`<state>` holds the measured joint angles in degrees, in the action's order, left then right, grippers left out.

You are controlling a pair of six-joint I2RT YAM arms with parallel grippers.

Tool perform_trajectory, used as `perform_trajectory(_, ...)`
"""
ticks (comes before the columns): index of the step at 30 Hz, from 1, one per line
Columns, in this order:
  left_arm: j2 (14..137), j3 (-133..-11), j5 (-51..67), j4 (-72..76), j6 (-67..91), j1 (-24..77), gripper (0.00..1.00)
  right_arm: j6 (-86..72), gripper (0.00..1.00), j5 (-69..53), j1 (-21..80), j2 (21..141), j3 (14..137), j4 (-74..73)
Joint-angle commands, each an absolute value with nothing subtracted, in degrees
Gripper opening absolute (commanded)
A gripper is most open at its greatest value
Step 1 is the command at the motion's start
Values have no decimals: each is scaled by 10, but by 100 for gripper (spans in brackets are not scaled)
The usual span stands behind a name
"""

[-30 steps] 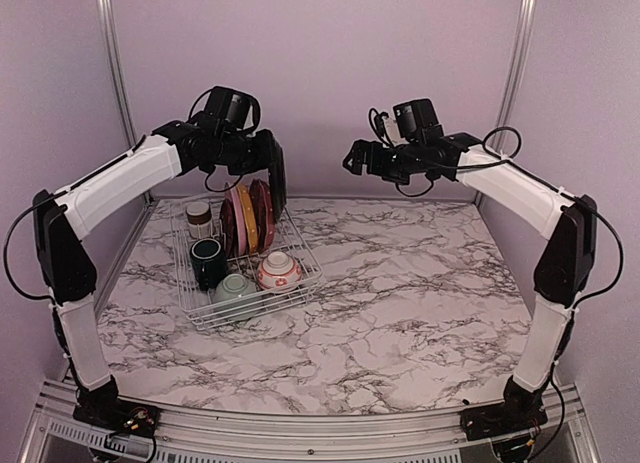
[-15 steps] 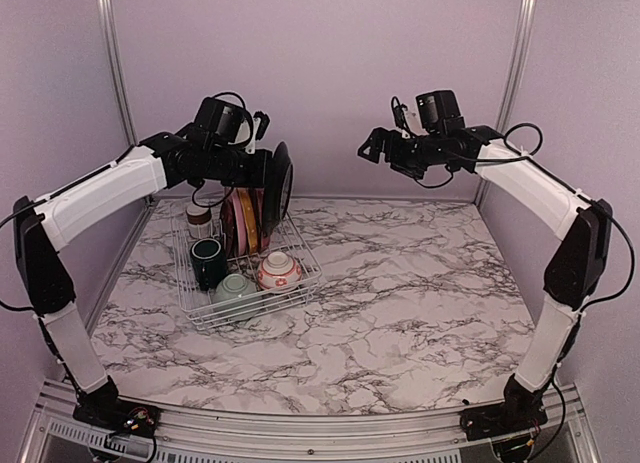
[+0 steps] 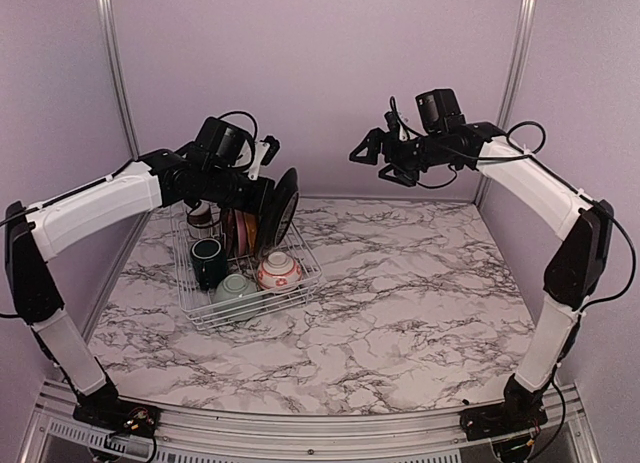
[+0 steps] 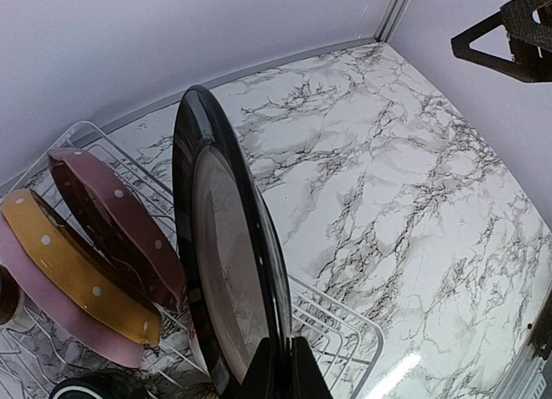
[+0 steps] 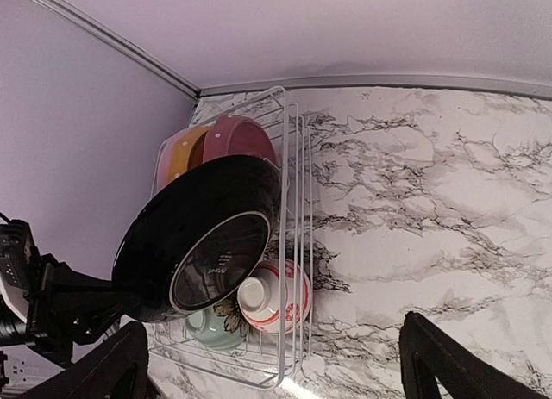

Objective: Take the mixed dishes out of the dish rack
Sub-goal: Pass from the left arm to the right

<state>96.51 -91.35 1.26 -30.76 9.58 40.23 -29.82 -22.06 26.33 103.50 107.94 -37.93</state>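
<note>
My left gripper [image 3: 263,196] is shut on the rim of a black plate [image 3: 280,207], holding it tilted in the air over the right side of the dish rack [image 3: 304,281]. The left wrist view shows the pinched plate [image 4: 226,244] edge-on. Dotted dark red [image 4: 112,218], yellow [image 4: 69,261] and pink [image 4: 52,321] plates stand in the dividers behind it. A pale green bowl [image 3: 235,291], a floral bowl [image 3: 279,271], a dark green mug [image 3: 208,259] and a white-and-brown cup [image 3: 200,218] sit in the rack. My right gripper [image 3: 364,151] hangs open, high and to the right.
The marble tabletop [image 3: 430,283] stretches right of and in front of the rack. Purple walls close in at the back and on both sides, with metal posts [image 3: 112,73] in the corners. The rack stands in the far left corner.
The left arm has brought the black plate a little lower, and tipped it from upright to slanted. The right arm has risen slightly, its gripper still open.
</note>
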Motion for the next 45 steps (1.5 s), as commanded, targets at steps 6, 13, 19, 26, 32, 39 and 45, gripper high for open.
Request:
perform_trajectory(6,900,-927,-44,-259,13,459,0,-311,98,-285,255,1045,1112,-426)
perform_trajectory(13,897,-892,-164,-278,-84,542,0,-332,98,-322,247,1049,1110,-442)
perform_trajectory(19,895,-841,-250,-271,-149,598,0,-342,94,-354,246,1059,1097,-444)
perform_trajectory(26,894,-783,-338,-231,-223,649,0,-324,84,-384,247,1084,1080,-475)
perform_trajectory(32,892,-745,-389,-194,-264,678,0,-306,79,-411,248,1090,1036,-478)
perform_trajectory(39,902,-714,-429,-160,-303,705,0,-299,75,-449,265,1102,991,-460)
perform_trajectory(45,907,-703,-447,-141,-318,713,0,-290,70,-465,278,1120,967,-441)
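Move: The black plate is already gripped by its rim in the left gripper. The right gripper it is being taken to waits wide open about 25 cm to the right, 6 cm ahead and 5 cm higher. The red-flowered bowl lies roughly 6 cm back, 2 cm right and 20 cm below the left hand; the yellow plate about 4 cm ahead, 7 cm left and 14 cm below. From the right gripper, the black plate's middle is some 20 cm left, 2 cm back and 12 cm down. Swing the left gripper back about 14 cm and, after a slight rise, down, drifting right, keeping its pinch on the black plate's rim while rolling some 60 degrees, left side up. Ease the right gripper back, then sink it about 12 cm towards the plate's free rim, tipping its fingers down and narrowing its opening to about three quarters. ##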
